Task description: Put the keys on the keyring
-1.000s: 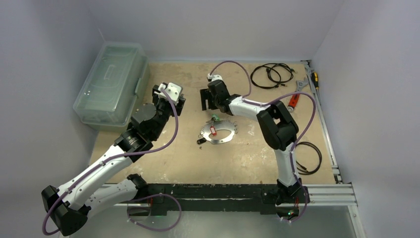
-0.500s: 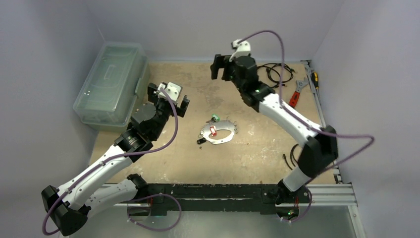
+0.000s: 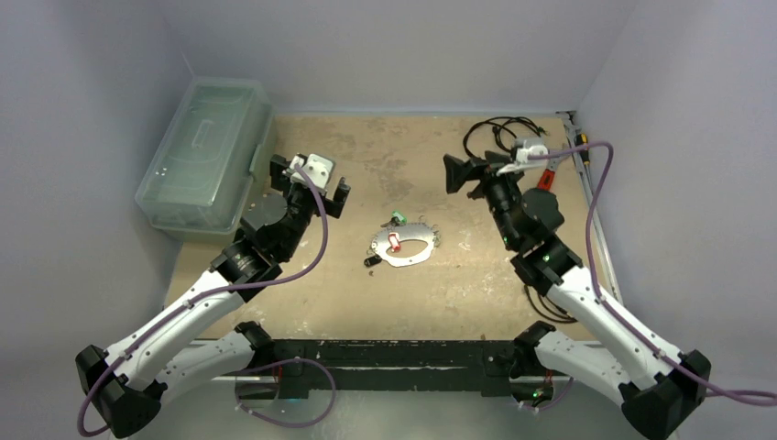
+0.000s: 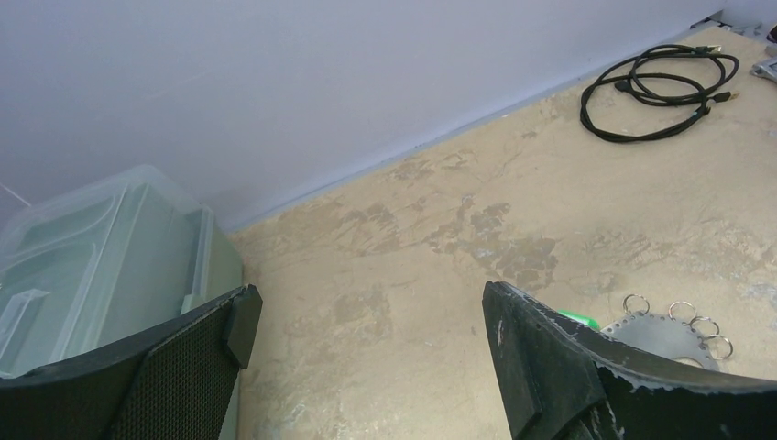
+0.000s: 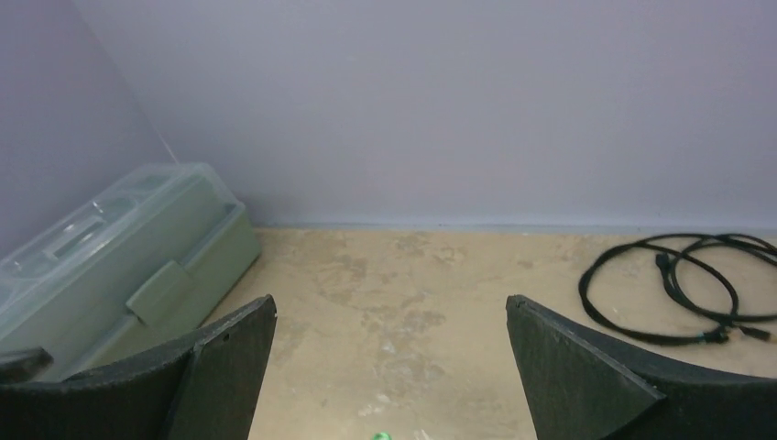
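Note:
The keyring [image 3: 417, 253], a flat silvery oval hoop with small split rings, lies mid-table. A red-tagged key [image 3: 394, 241] lies across its opening, a green-tagged key [image 3: 398, 219] sits at its far edge and a black-tagged key [image 3: 371, 261] at its near left. Whether any key is threaded on I cannot tell. My left gripper [image 3: 310, 183] hovers open to the left of the hoop. In the left wrist view its jaws stand wide [image 4: 366, 330] with bare table between them, the keyring [image 4: 673, 332] and green key [image 4: 577, 318] behind the right finger. My right gripper [image 3: 463, 174] hangs open to the right and beyond, empty [image 5: 389, 321].
A clear plastic box [image 3: 206, 151] stands at the far left. A black cable coil [image 3: 499, 137] lies at the back right, another coil [image 3: 570, 291] near the right arm. A red-handled wrench [image 3: 542, 188] and a screwdriver [image 3: 582, 147] lie along the right rail.
My right arm has lifted off the green key's spot, swung up and back to the right, and its jaws have spread wide. My left gripper has opened wider, staying in place.

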You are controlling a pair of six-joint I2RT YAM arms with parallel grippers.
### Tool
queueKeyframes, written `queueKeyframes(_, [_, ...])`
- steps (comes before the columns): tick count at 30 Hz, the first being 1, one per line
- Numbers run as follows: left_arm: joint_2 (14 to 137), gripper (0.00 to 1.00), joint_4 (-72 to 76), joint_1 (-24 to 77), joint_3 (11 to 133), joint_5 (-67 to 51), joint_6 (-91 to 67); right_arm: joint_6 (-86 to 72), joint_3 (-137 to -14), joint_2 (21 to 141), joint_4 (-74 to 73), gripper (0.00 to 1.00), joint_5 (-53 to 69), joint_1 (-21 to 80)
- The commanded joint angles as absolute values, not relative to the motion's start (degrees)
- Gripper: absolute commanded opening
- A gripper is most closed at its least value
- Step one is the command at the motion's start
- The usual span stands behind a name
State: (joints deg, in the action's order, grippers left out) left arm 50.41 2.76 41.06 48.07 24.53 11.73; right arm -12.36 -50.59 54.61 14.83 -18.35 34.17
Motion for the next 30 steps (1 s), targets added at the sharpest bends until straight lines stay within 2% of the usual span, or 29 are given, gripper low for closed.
queueKeyframes(1, [50.3, 0.95, 5.0, 41.2, 48.1, 24.5, 11.9, -13.8, -40.6, 45.9, 18.1, 0.99, -21.6, 34.4])
queueKeyframes(11, [52.1, 0.95, 4.5, 41.2, 48.4, 22.9, 11.1, -24.3, -25.8, 39.3, 22.5, 0.99, -16.2, 34.4])
queueKeyframes(30, [52.0, 0.94, 4.4, 41.2, 48.4, 23.5, 11.5, -25.8, -25.3, 40.7, 23.6, 0.99, -13.0, 34.3])
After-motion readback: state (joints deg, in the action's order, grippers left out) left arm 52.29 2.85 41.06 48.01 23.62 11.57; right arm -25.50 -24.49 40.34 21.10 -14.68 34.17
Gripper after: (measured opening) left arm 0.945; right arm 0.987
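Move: The keyring lies flat on the table, about 5 cm ahead of the open, empty right hand, some 13 cm to its left and 35 cm below it. The green-tagged key is at the ring's far edge, some 12 cm ahead of this hand and 15 cm left; the black tag lies about 1 cm ahead and 20 cm left. From the left hand the keyring is some 8 cm ahead, 18 cm right and 30 cm below. Lower the empty right gripper about 12 cm through free air beside the keyring, drawing it back 4 to 5 cm and drifting slightly right at first, most of that drift then undone. Tip the fingers down and roll the hand's left side up, each about 10 degrees. Keep the fingers wide open, touch nothing, and ease to a stop still well above the table. ##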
